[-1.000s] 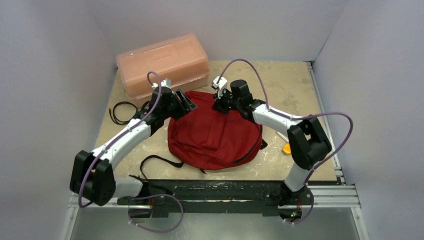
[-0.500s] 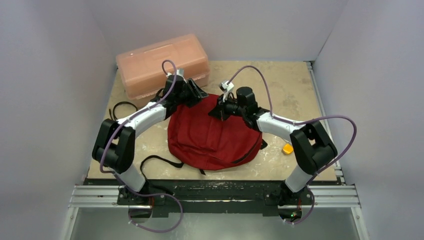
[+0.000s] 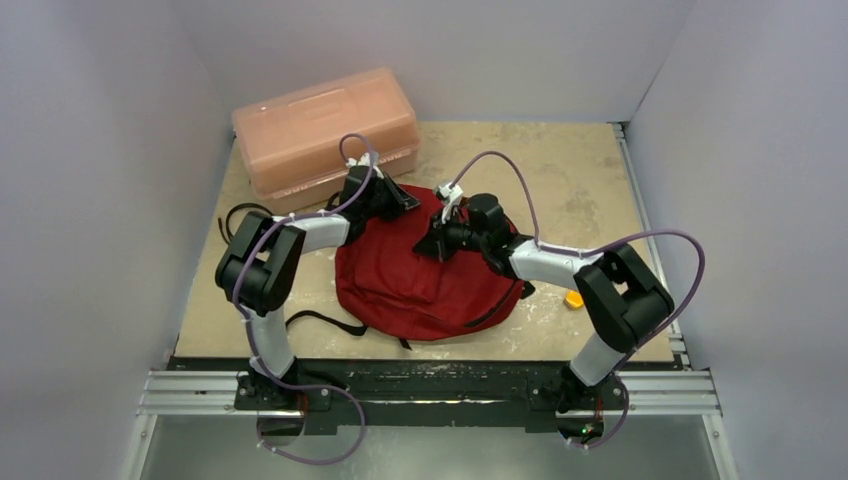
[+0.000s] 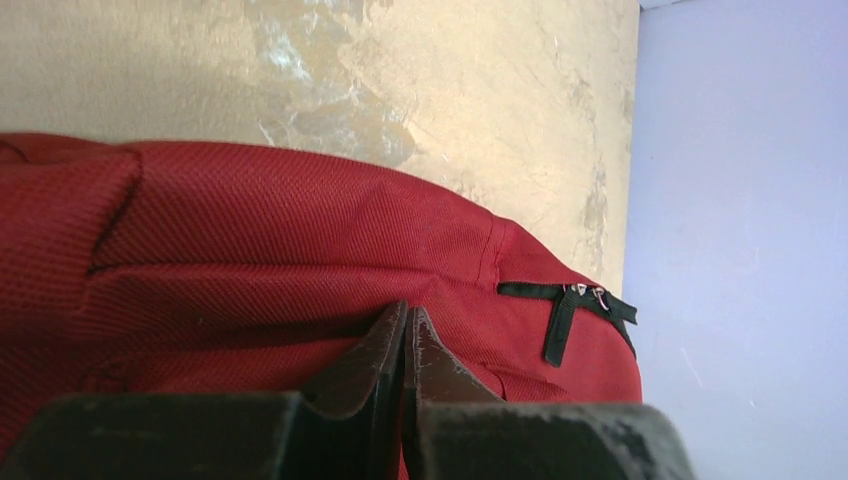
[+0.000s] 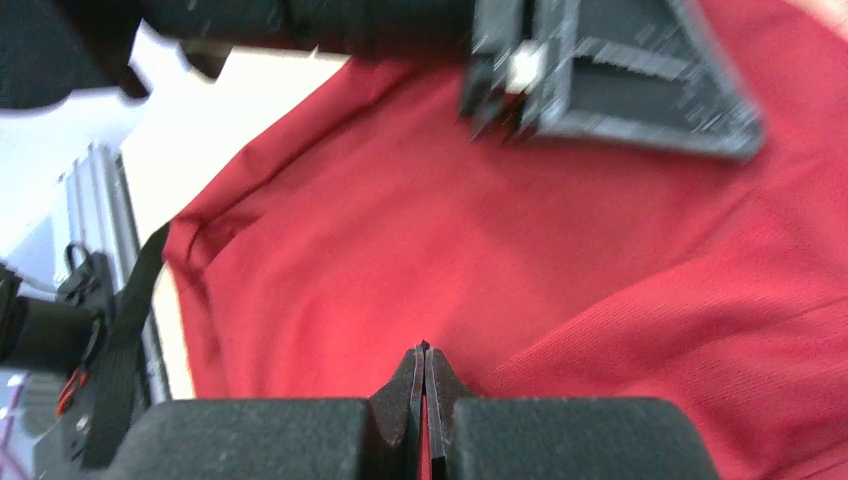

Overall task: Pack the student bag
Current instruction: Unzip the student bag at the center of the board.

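The student bag, dark red, lies flat in the middle of the table. My left gripper is at the bag's far left edge. In the left wrist view its fingertips are pressed together on a puckered fold of red fabric, left of the black zipper pulls. My right gripper rests on top of the bag's far half. Seen from the right wrist, it is shut, with a sliver of red showing between its fingers and a fabric ridge running to the tips.
A translucent orange-pink plastic box stands just behind the left gripper at the far left. A black cable loop lies left of the bag. A small orange object sits to its right. Black straps trail toward the near edge.
The left arm swung in from the left to the bag's far edge and its jaws closed on the fabric. The right gripper, still shut, shifted nearer over the bag.
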You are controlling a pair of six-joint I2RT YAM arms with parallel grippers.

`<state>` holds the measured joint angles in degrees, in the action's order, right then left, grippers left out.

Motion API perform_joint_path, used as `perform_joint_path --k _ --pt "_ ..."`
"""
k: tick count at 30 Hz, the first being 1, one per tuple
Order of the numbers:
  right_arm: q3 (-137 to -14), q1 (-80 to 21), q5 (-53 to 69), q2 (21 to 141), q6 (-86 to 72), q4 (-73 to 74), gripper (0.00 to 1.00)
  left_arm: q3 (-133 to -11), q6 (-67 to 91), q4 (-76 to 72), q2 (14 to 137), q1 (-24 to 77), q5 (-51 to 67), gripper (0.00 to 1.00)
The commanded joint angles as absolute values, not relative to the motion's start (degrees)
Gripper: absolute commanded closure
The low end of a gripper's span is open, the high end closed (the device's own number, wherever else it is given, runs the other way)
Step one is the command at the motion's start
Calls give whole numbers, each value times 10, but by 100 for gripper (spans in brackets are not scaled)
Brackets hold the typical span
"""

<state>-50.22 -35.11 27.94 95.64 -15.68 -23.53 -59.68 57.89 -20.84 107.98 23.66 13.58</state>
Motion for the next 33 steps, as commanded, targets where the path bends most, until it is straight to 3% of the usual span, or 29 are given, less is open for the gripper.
perform_joint_path --k 1,12,17,19,23,26,30,33 --pt "-451 -401 282 904 -188 -251 100 -594 561 -266 1075 239 76 100" --pt "-304 -536 243 768 -248 -207 100 -600 540 -280 1083 241 26 100" --pt "-333 -538 204 751 -241 -131 100 -610 511 -237 1053 245 50 100" --pt "-361 -537 175 727 -249 -91 70 -615 502 -207 1027 245 84 89" --pt "-411 -536 82 673 -249 -9 39 -633 473 -88 956 245 120 65" --pt "-438 -528 17 632 -239 38 26 -630 458 -20 893 245 132 48" --pt "-457 -472 -101 586 -276 99 8 -637 426 81 803 245 147 45" --pt "-451 -337 -122 557 -347 155 1 -625 401 124 729 247 162 44"
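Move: The right hand's shut fingers are at the middle of the student bag. The near end of the centre zip lies about 14 cm back from them, roughly level sideways and 3 cm lower, and the main zip's pulls some 8 cm ahead and 10 cm to the right. From the left hand, shut at the bag's top, that near end is about 25 cm back and 2 cm right, and the orange box's middle roughly 13 cm ahead and 17 cm left. Back towards the base, the right hand sweeps some 16 cm with fingers shut along the bag's centre zip, while the left, shut at the bag's top, eases about 3 cm forward-left. Both then open and rise clear of the cloth: the left backing away, the right returning part way forward, swinging right and turning some 30 degrees clockwise. ##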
